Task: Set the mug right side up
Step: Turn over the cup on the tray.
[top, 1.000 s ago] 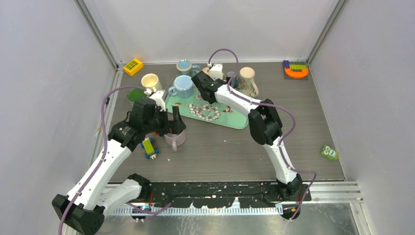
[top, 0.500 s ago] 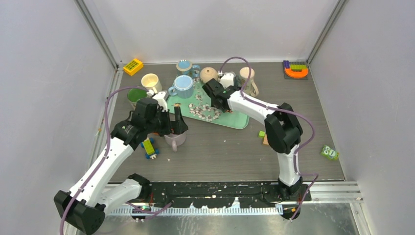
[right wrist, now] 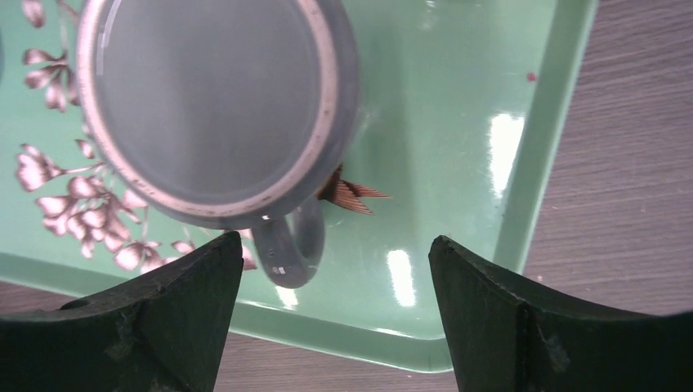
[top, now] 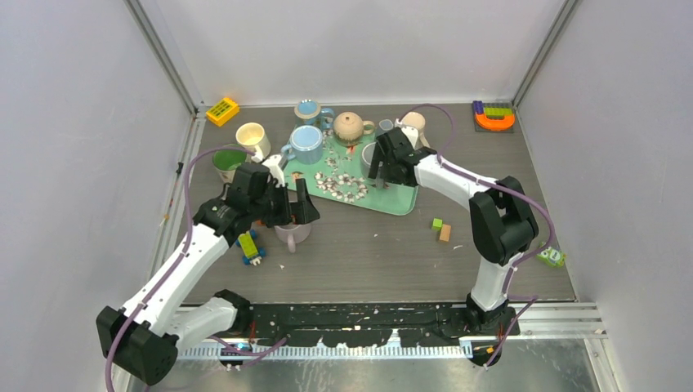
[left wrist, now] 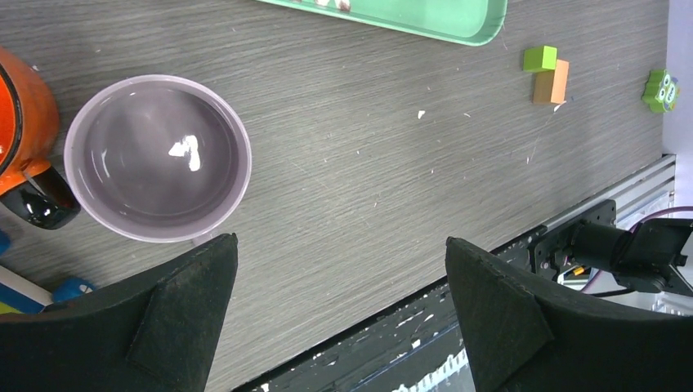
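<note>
A grey mug (right wrist: 216,106) stands upside down on the green tray (right wrist: 531,155), its flat base and pale foot ring facing up and its handle (right wrist: 288,249) pointing toward the tray's near rim. My right gripper (right wrist: 335,282) hovers open just above it, with the handle near the left finger and nothing touched. From above, the same mug (top: 368,155) shows beside the right gripper (top: 381,173). My left gripper (top: 299,212) is open above an upright lilac mug (left wrist: 157,157), holding nothing.
On and behind the tray are a tan teapot (top: 349,126), two blue mugs (top: 306,144), a cream mug (top: 250,135) and a floral mug (top: 414,126). A green cup (top: 230,160) and a toy car (top: 249,247) lie left. Small blocks (top: 441,229) and an owl toy (top: 551,256) lie right.
My right gripper moved nearer and a little right over the tray from its back part to above the grey mug, uncovering the teapot. Its jaws narrowed slightly. The left arm shifted only a little.
</note>
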Robot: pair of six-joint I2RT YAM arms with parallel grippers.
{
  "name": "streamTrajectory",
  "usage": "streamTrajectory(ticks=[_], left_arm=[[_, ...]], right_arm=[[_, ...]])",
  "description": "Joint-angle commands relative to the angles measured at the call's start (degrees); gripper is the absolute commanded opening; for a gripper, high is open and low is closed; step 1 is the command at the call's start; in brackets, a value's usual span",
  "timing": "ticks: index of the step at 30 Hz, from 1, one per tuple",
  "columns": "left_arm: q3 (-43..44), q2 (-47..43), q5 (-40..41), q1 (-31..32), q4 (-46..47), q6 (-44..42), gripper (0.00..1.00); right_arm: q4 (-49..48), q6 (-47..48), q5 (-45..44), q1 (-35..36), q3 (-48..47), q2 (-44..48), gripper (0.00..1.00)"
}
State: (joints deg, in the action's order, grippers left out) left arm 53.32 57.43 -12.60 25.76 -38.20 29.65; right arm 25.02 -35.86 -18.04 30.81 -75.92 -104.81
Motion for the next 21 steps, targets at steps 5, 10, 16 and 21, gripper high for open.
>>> streamTrajectory(ticks=[5, 10, 16, 21], left_arm=[[-0.33, 0.77, -1.89, -0.29, 3.81, 2.70, 1.00], [-0.15, 1.44, -2.05, -0.27, 3.83, 3.75, 1.00], [0.45, 2.35, -2.84, -0.27, 3.91, 5.42, 1.00], [0.54, 2.66, -2.82, -0.27, 4.36, 6.77, 1.00]], right_arm=[[-1.98, 6.95, 5.00, 0.63, -5.00, -0.71, 0.83], [-0.92, 9.91, 4.02, 0.62, -6.97, -2.91, 0.71], [0.85, 11.95, 3.01, 0.61, -9.81, -6.37, 0.60], [1.20, 12.67, 2.47, 0.65, -10.80, -7.63, 0.55]])
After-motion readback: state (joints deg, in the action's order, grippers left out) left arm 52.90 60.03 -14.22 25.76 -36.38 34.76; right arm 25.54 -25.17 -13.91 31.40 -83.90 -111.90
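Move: The upside-down grey mug stands on the tray, its middle about 6 cm ahead of the right hand and 3 cm to its left, roughly 1 cm lower. Its handle points back, some 2 cm ahead and 2 cm left of that hand. From the same hand, the beige teapot is 13 cm ahead and 8 cm left, and the tall stein 9 cm ahead and 7 cm right. From the left hand the mug lies roughly 20 cm ahead, 15 cm right and 11 cm lower. Leftward first, then forward, the right hand goes about 3 cm in all to line up behind the grey mug's handle, rising a centimetre on the way and then sinking about 2 cm. The wrist turns some 10 degrees counter-clockwise meanwhile, and the fingers narrow from nearly wide open to a bit over half, one either side of the handle, without closing on it. ##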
